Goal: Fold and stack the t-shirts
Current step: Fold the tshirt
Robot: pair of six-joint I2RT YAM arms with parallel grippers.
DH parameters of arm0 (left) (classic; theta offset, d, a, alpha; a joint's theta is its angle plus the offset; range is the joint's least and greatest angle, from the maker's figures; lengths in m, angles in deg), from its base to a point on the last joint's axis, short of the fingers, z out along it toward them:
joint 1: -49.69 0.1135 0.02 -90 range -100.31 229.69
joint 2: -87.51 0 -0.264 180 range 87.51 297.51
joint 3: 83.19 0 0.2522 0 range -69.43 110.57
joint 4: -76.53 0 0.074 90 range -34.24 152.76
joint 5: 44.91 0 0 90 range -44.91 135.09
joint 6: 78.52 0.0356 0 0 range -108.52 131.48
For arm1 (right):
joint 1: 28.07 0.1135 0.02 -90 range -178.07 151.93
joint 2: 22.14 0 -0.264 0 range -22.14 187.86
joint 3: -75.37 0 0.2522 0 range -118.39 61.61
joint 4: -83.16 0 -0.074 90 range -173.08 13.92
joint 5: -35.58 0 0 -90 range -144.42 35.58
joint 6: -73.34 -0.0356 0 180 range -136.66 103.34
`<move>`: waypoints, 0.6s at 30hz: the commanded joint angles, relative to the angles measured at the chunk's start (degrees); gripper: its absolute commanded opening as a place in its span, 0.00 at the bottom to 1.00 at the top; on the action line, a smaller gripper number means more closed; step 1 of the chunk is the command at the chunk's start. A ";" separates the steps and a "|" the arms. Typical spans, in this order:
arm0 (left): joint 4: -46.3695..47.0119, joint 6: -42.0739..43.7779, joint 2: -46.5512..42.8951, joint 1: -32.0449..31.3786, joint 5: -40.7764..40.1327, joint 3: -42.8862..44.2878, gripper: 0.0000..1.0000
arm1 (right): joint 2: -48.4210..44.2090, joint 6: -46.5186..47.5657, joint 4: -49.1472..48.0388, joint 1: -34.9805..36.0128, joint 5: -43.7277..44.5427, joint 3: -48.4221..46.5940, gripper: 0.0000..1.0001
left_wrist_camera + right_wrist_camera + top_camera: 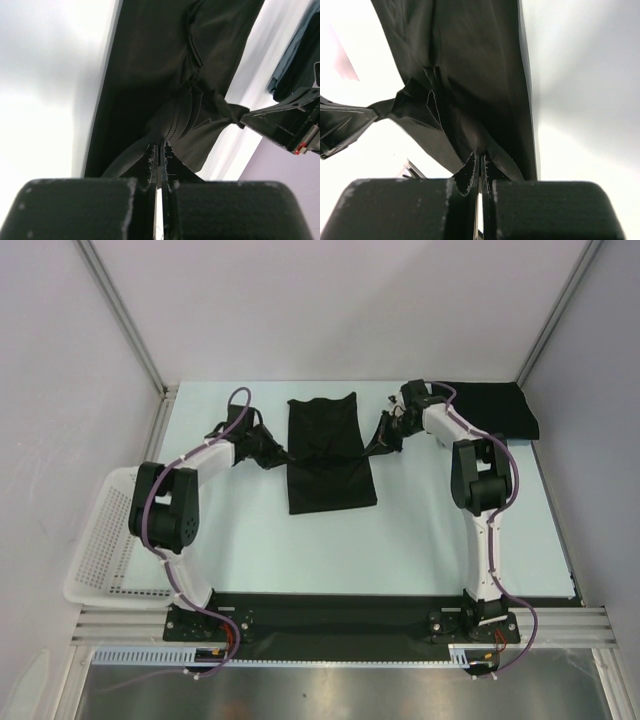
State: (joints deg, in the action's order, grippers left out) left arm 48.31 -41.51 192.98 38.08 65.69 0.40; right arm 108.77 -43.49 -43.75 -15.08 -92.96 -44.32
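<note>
A black t-shirt [328, 452] lies folded lengthwise in a narrow strip at the table's middle. My left gripper [277, 454] is shut on its left edge and my right gripper [383, 438] is shut on its right edge. Both pull the cloth taut at mid-length. In the left wrist view the pinched fabric [182, 117] bunches just above my closed fingers [150, 159]. In the right wrist view the shirt [470, 95] runs up from my closed fingers [470, 172]. A second black t-shirt [500, 410] lies folded at the back right.
A white mesh basket [100, 540] hangs over the table's left edge beside the left arm. Grey walls and metal frame rails enclose the table at the back and sides.
</note>
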 commanded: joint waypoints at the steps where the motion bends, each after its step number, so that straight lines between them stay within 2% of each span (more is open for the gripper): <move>1: 0.57 1.75 1.75 0.72 3.13 3.30 0.00 | 1.80 0.99 1.80 -0.16 -3.03 -3.93 0.00; 7: 1.72 3.50 4.56 1.42 4.62 5.05 0.04 | 3.56 0.90 0.40 -1.48 -3.82 -4.63 0.02; 8: 0.67 3.86 5.79 1.51 4.62 5.50 0.06 | 4.69 0.81 0.22 -1.83 -4.51 -4.90 0.19; 10: -0.91 6.13 6.85 1.77 3.84 7.94 0.17 | 5.93 1.42 0.65 -2.27 -5.05 -7.52 0.28; 11: -3.97 7.54 7.64 2.03 2.96 9.18 0.20 | 6.98 2.47 1.44 -2.53 -4.27 -9.54 0.36; 12: -5.65 9.29 7.91 2.21 -0.70 10.58 0.25 | 9.08 3.09 2.58 -3.75 -3.74 -11.73 0.38; 13: -8.45 13.49 8.08 2.47 -3.35 14.51 0.34 | 10.40 3.53 5.72 -4.46 -2.95 -17.67 0.40; 15: -16.43 17.99 8.09 2.56 -11.32 19.36 0.39 | 13.04 3.54 9.43 -6.57 -0.66 -23.59 0.40; 16: -18.04 21.49 7.56 2.48 -13.02 22.69 0.41 | 13.31 3.80 11.88 -6.93 -0.05 -28.06 0.40; 18: -18.77 23.63 4.32 2.21 -14.53 23.34 0.42 | 11.66 5.28 13.66 -6.84 0.92 -29.68 0.40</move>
State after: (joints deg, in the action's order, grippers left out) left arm 35.10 -27.08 202.40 39.93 58.52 18.56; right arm 123.11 -40.63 -36.10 -20.48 -93.75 -67.62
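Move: The black t-shirt's hem, its two corners still pinched in the shut fingers, is to land across the shirt's middle. Each corner's landing spot lies about 2 cm below its hand and 1 cm ahead. The shirt's collar end is some 17 cm ahead and 8 cm right of the left hand. The near fold is about 13 cm back and 11 cm right of it. From the right hand, the folded stack lies roughly 11 cm ahead and 31 cm right. The hem corners are lowered about 2 cm onto the shirt with a slight forward creep, and both grippers let go by opening, to somewhat under half. The hands then slip forward and outward off the shirt's sides, the left some 5 cm forward and leftward, rising at the end and rolling about 15 degrees left side up, the right about 7 cm forward and to the right. ##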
